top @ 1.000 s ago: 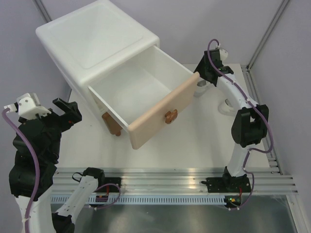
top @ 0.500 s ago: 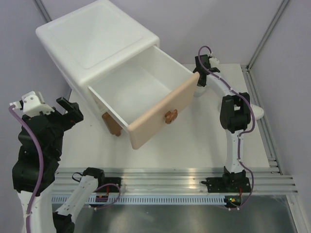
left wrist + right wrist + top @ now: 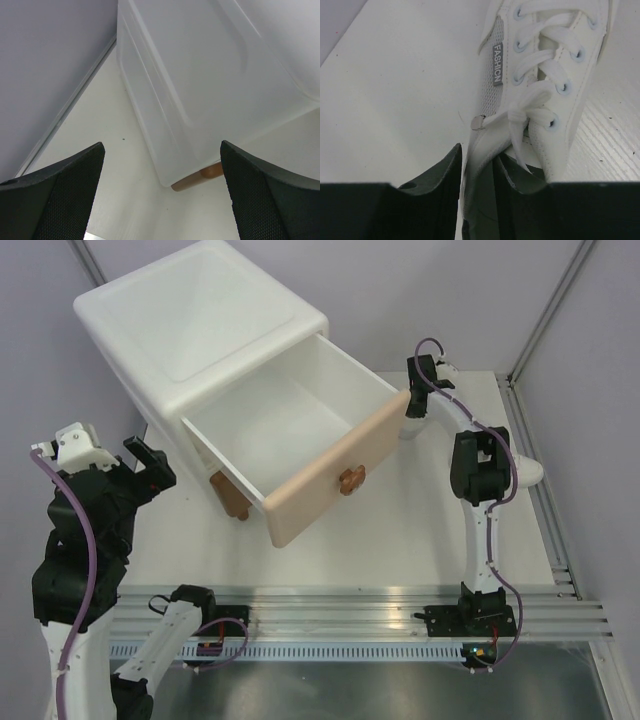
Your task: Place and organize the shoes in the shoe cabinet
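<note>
The shoe cabinet [image 3: 200,320] is a white rounded box with its upper drawer [image 3: 290,425] pulled out, beige front [image 3: 325,480] toward me. Nothing shows inside the drawer. My right gripper [image 3: 413,412] reaches down just behind the drawer front's right end. In the right wrist view a white lace-up shoe [image 3: 540,65] with a "FASHION" tag lies on the table. My right gripper [image 3: 477,165] is closing on its side wall near the collar, one finger inside, one outside. A second white shoe [image 3: 528,472] peeks out behind the right arm. My left gripper [image 3: 162,200] is open and holds nothing.
The left gripper [image 3: 147,465] hovers left of the cabinet, facing its side wall [image 3: 200,75] and a brown foot [image 3: 200,177]. A bear-shaped knob [image 3: 350,479] sticks out of the drawer front. A metal rail [image 3: 350,605] runs along the near table edge.
The right arm has folded in and its gripper has dropped behind the drawer front, its jaws narrowing onto the white shoe. The left arm has shifted slightly.
</note>
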{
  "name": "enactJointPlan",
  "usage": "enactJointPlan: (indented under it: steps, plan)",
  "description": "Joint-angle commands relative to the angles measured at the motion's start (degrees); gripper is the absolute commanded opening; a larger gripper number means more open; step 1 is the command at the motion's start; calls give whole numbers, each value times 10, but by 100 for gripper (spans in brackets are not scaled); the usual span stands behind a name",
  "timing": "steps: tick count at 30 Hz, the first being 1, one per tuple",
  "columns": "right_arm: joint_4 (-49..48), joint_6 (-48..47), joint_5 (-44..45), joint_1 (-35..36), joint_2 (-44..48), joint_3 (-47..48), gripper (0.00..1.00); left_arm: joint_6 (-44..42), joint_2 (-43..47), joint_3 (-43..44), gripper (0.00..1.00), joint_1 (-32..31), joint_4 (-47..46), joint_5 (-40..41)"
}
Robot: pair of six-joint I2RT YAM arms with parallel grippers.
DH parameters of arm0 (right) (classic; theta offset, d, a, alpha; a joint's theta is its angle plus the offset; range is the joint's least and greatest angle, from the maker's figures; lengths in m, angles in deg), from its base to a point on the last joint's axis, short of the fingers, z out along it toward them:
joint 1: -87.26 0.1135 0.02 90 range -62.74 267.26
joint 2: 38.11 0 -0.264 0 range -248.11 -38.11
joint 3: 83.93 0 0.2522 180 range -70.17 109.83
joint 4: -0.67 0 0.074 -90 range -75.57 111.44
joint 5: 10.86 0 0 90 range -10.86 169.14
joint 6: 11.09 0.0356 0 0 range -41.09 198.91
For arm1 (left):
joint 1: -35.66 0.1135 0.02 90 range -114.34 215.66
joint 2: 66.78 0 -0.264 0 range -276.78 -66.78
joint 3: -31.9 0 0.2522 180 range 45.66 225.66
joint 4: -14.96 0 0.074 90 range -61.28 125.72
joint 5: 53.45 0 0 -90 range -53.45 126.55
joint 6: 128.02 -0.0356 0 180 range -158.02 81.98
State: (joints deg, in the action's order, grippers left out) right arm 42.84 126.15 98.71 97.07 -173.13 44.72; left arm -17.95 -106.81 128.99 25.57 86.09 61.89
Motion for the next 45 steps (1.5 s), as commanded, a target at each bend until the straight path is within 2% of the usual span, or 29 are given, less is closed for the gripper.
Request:
enactJointPlan:
  steps: [1,7,8,10,22,31,39,45]
  plan:
    - [11,17,6,-6,-12,-5,35,-3,-7,-4,100,-2,-6,-2]
    - [10,3,6,-13,8,-40,12,-5,-5,-7,100,-2,-9,-5]
    - [10,-5,7,-13,19,-48,5,-4,-4,-6,100,-2,-9,-5]
    - [7,-16,8,-13,34,-60,1,-5,-3,-6,100,-2,-9,-6]
    - [-58,-187,-61,-12,219,-207,1,-2,8,-14,100,-2,-25,-25]
    - [-84,-272,-95,-13,373,-288,0,-7,17,-18,100,-2,-27,-28]
    - [-41,-340,-111,-10,460,-224,1,-10,14,-17,100,-5,-39,-32]
    - [18,-390,-146,-1,488,-97,1,-14,7,-12,100,-8,-45,-29]
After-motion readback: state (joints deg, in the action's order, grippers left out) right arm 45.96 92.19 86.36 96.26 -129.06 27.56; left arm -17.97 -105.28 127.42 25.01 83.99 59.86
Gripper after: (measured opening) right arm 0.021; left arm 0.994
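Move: The white shoe to be gripped lies right under the right hand, its collar already between the half-open fingers, its middle about 4 cm ahead, 4 cm right and 2 cm below. The other white shoe lies roughly 19 cm to the hand's right and 15 cm back. The open upper drawer is some 29 cm left, 19 cm back and about 15 cm higher. From the left hand, the gripped shoe is about 44 cm ahead, 60 cm right and 35 cm below. Nearly in place at first, the right hand shuts its fingers on the side of the white shoe's collar, pinching it beside the laces. It then draws back towards the base low down and sweeps up steeply, about 26 cm up and 13 cm back in all, turning some 30 degrees counter-clockwise, rolling right side up and tipping its fingertips upward while keeping its hold. ##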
